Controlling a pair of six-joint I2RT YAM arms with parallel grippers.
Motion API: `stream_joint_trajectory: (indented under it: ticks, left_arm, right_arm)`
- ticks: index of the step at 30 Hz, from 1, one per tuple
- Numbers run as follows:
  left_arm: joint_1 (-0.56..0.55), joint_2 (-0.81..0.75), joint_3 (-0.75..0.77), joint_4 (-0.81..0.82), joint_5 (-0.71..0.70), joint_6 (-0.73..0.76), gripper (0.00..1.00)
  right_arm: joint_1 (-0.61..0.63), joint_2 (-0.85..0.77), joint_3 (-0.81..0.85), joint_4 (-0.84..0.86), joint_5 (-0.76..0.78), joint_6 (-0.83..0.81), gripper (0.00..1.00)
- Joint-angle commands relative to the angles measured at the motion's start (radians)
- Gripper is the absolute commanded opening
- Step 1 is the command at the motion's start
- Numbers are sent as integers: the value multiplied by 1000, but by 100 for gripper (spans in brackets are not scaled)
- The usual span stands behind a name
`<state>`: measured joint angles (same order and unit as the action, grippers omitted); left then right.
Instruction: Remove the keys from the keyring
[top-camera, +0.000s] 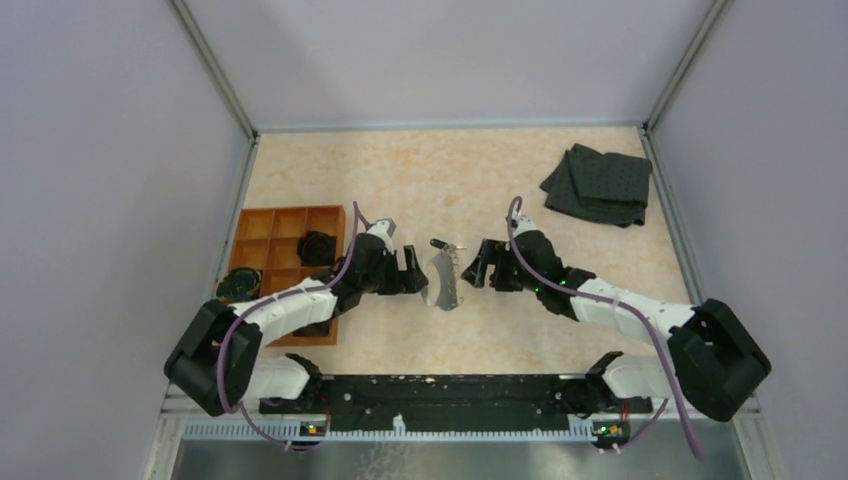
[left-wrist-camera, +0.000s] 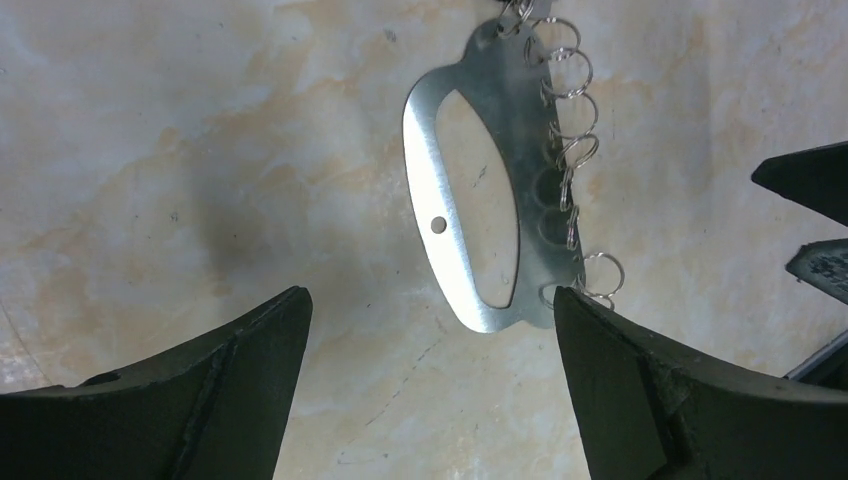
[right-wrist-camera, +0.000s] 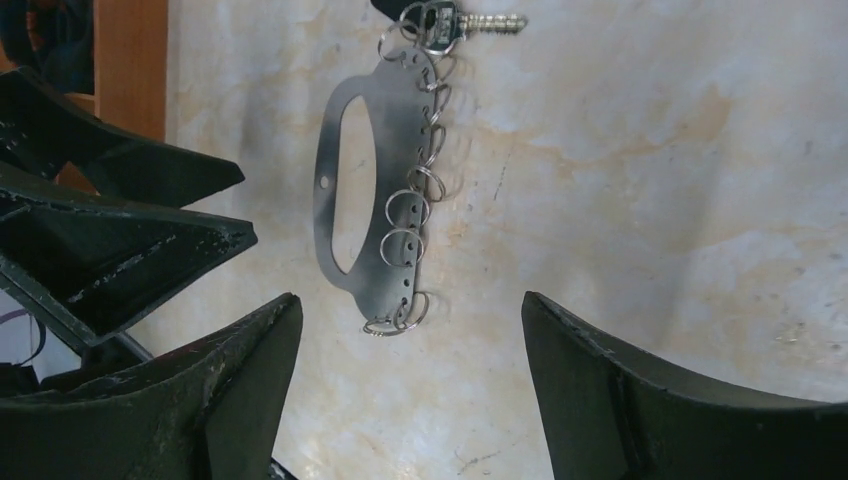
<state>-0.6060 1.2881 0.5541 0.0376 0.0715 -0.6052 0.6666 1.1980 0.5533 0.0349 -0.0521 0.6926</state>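
Observation:
The keyring (top-camera: 445, 282) is a flat grey metal oval plate with a hollow middle, lying on the table between my two grippers. Several small wire rings (left-wrist-camera: 572, 90) line one edge. One silver key with a black head (right-wrist-camera: 470, 20) hangs from its far end; it also shows in the top view (top-camera: 440, 245). My left gripper (top-camera: 420, 275) is open and empty, with the plate's near end (left-wrist-camera: 480, 310) just ahead of its fingertips (left-wrist-camera: 430, 300). My right gripper (top-camera: 472, 266) is open and empty, and the plate (right-wrist-camera: 372, 285) lies ahead of it (right-wrist-camera: 410, 300).
An orange-brown compartment tray (top-camera: 262, 222) holding black rounded objects (top-camera: 318, 247) stands at the left, close behind my left arm. A dark folded cloth (top-camera: 600, 185) lies at the back right. Grey walls close in the left, right and far sides.

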Motion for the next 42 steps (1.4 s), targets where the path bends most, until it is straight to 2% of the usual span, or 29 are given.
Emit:
stream_joint_trajectory:
  ticks: [1,7,10,15,21,26,28,31,42]
  left_arm:
    - [25,15,-46,145,117,8,94]
    - [26,105,-57,239,201,-15,67]
    - [25,150,-51,248,182,-16,60]
    - [25,220,-63,304,176,-30,41]
    - [15,287,-72,368,207,-58,25]
    - [1,323,-78,402,216,-79,21]
    - [0,328,-81,415,224,-88,20]
    - [-1,326,-85,424,231,-99,19]
    - [0,233,-111,381,206,-103,17]
  right_arm:
    - [36,86,-21,177,22,122,78]
    - [48,192,-9,242,30,154,71]
    - [50,246,7,254,27,158,69]
    - [63,342,23,317,-8,190,64]
    - [65,446,62,383,-90,244,57]
    - [64,451,80,403,-119,263,56]
    - [64,441,85,416,-140,271,53]
    - [64,413,69,483,-193,302,51]
    - [64,254,41,565,-283,347,52]
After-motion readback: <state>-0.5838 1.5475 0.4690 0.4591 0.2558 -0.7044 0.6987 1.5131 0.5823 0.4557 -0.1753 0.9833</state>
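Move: About 6 cm to the left hand's right, 1 cm ahead and 5 cm below lies the middle of the flat steel keyring plate, its curved handle on the near side. From the right hand the plate's middle is some 7 cm to the left, level with it and 7 cm below. The loose-hanging key sits roughly 6 cm ahead of and 6 cm left of the right hand, with the black fob some 2 cm farther left and 1 cm farther out. Sinking and sliding right, each by about 4 cm, the left hand shuts its open fingers on the lower handle strip by the small hole, then holds there, rolled about 10 degrees. Meanwhile the right hand narrows to half open, drops about 5 cm and moves 6 cm left and slightly forward to the ringed edge, pauses, then lifts nearly 5 cm, rolling its left side up, its fingers still apart beside the rings. ##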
